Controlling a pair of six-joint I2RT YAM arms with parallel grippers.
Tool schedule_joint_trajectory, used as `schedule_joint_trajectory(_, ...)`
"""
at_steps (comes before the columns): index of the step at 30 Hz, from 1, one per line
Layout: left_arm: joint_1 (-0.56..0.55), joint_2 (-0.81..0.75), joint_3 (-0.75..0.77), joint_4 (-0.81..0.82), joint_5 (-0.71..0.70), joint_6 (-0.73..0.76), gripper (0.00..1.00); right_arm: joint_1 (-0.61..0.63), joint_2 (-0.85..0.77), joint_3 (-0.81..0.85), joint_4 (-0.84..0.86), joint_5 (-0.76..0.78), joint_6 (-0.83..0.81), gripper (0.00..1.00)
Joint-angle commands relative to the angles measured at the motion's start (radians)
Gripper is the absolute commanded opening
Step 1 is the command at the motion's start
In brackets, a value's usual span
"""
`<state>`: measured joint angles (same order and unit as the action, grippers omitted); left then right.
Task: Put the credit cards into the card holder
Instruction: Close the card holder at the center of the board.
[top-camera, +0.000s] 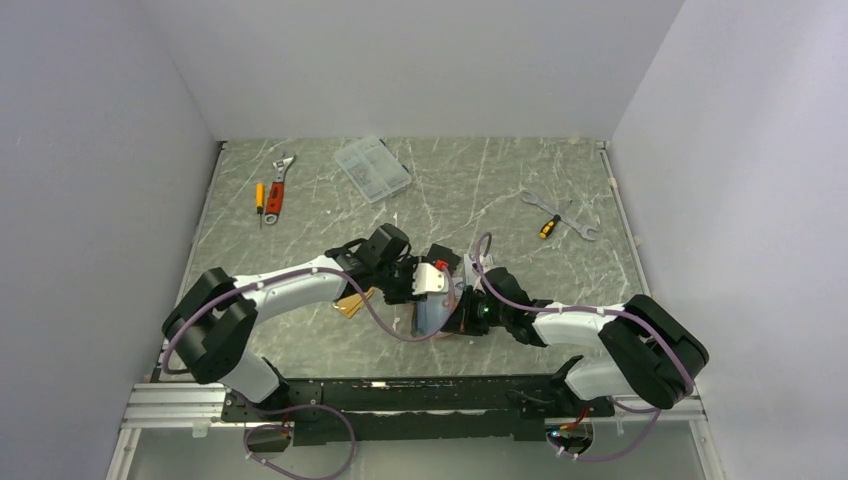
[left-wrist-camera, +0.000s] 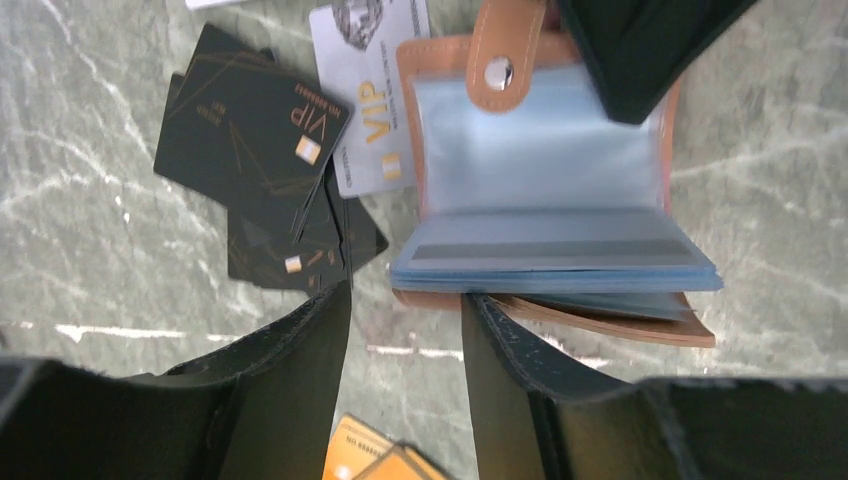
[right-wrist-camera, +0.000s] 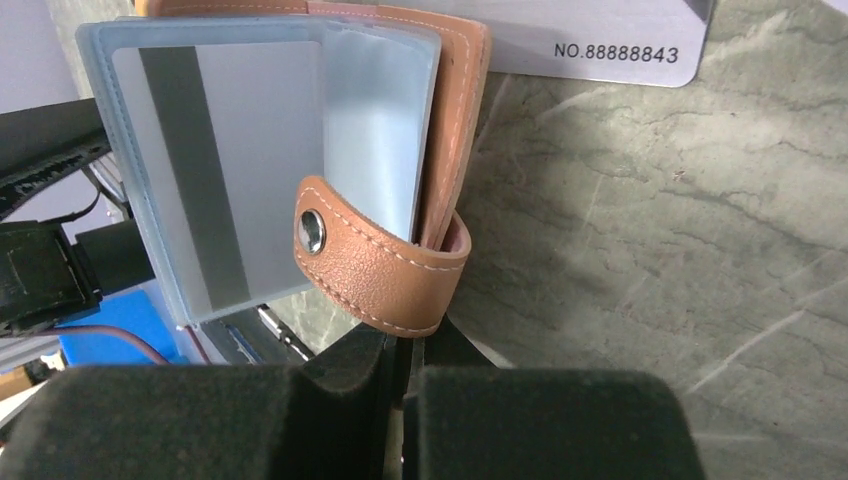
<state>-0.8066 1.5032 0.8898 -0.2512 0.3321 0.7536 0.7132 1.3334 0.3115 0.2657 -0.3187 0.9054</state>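
The card holder (left-wrist-camera: 540, 170) lies open on the table, its salmon-pink cover around pale-blue sleeves. One sleeve holds a silver-grey card with a dark stripe (right-wrist-camera: 220, 170). My right gripper (right-wrist-camera: 415, 340) is shut on the holder's cover edge, just under the snap tab (right-wrist-camera: 370, 260). My left gripper (left-wrist-camera: 405, 300) is open with nothing between its fingers, its tips at the holder's near edge. A silver VIP card (left-wrist-camera: 365, 90) and black VIP cards (left-wrist-camera: 250, 120) lie behind the holder. Orange-gold cards (left-wrist-camera: 370, 460) lie under my left gripper.
A clear compartment box (top-camera: 372, 168) stands at the back. An orange-handled wrench (top-camera: 278, 190) and small screwdriver (top-camera: 260, 197) lie at the back left. Another wrench with a screwdriver (top-camera: 560, 215) lies at the back right. Both arms meet over the table's middle.
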Motion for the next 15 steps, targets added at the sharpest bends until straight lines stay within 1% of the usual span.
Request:
schedule_joint_trajectory(1,-0.044,0.074,0.068,0.027,0.071,-0.107,0.5,0.005,-0.006,0.02,0.053,-0.069,-0.039,0.0)
schedule_joint_trajectory(4,-0.062,0.082,0.077,0.044,0.076,-0.141,0.5,0.005,0.024,0.037,0.089,-0.115,-0.046,0.0)
schedule_joint_trajectory(7,-0.064,0.101,0.113,0.035,0.093,-0.207,0.49,0.005,0.072,0.037,0.157,-0.17,-0.036,0.0)
schedule_joint_trajectory(8,-0.065,0.106,0.123,0.031,0.102,-0.225,0.49,0.006,0.086,0.035,0.178,-0.184,-0.031,0.02)
schedule_joint_trajectory(11,-0.075,0.117,0.118,0.046,0.105,-0.252,0.49,0.005,0.09,0.006,0.237,-0.207,-0.011,0.2)
schedule_joint_trajectory(14,-0.08,0.134,0.084,0.078,0.071,-0.268,0.47,-0.002,0.045,-0.028,0.259,-0.201,-0.001,0.4)
schedule_joint_trajectory(15,-0.084,0.139,0.068,0.094,0.053,-0.276,0.47,-0.009,0.025,-0.042,0.266,-0.199,0.004,0.46)
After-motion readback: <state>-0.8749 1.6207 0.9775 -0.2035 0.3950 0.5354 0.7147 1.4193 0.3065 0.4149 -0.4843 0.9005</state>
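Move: Standing half-raised, the card holder's left flap has its middle about 5 cm back and 2 cm right of the left hand, a shade lower. The black cards lie 7 cm ahead, 3 cm right of the left hand, the VIP card 4 cm ahead, 8 cm right, both some 6 cm below. From the right hand, that flap is about 3 cm ahead, 5 cm left and 4 cm up; the strap is barely 2 cm ahead, 1 cm left. Sweeping right about 4.5 cm and then also some 2 cm back, the left hand, its fingers half open, keeps a fingertip behind the flap and pushes it over towards the right half, tilting about 10 degrees. The right hand, shut beside the strap, eases 2 cm left and slightly back, turns a little counter-clockwise, and late on opens its fingers over a third of the way. ##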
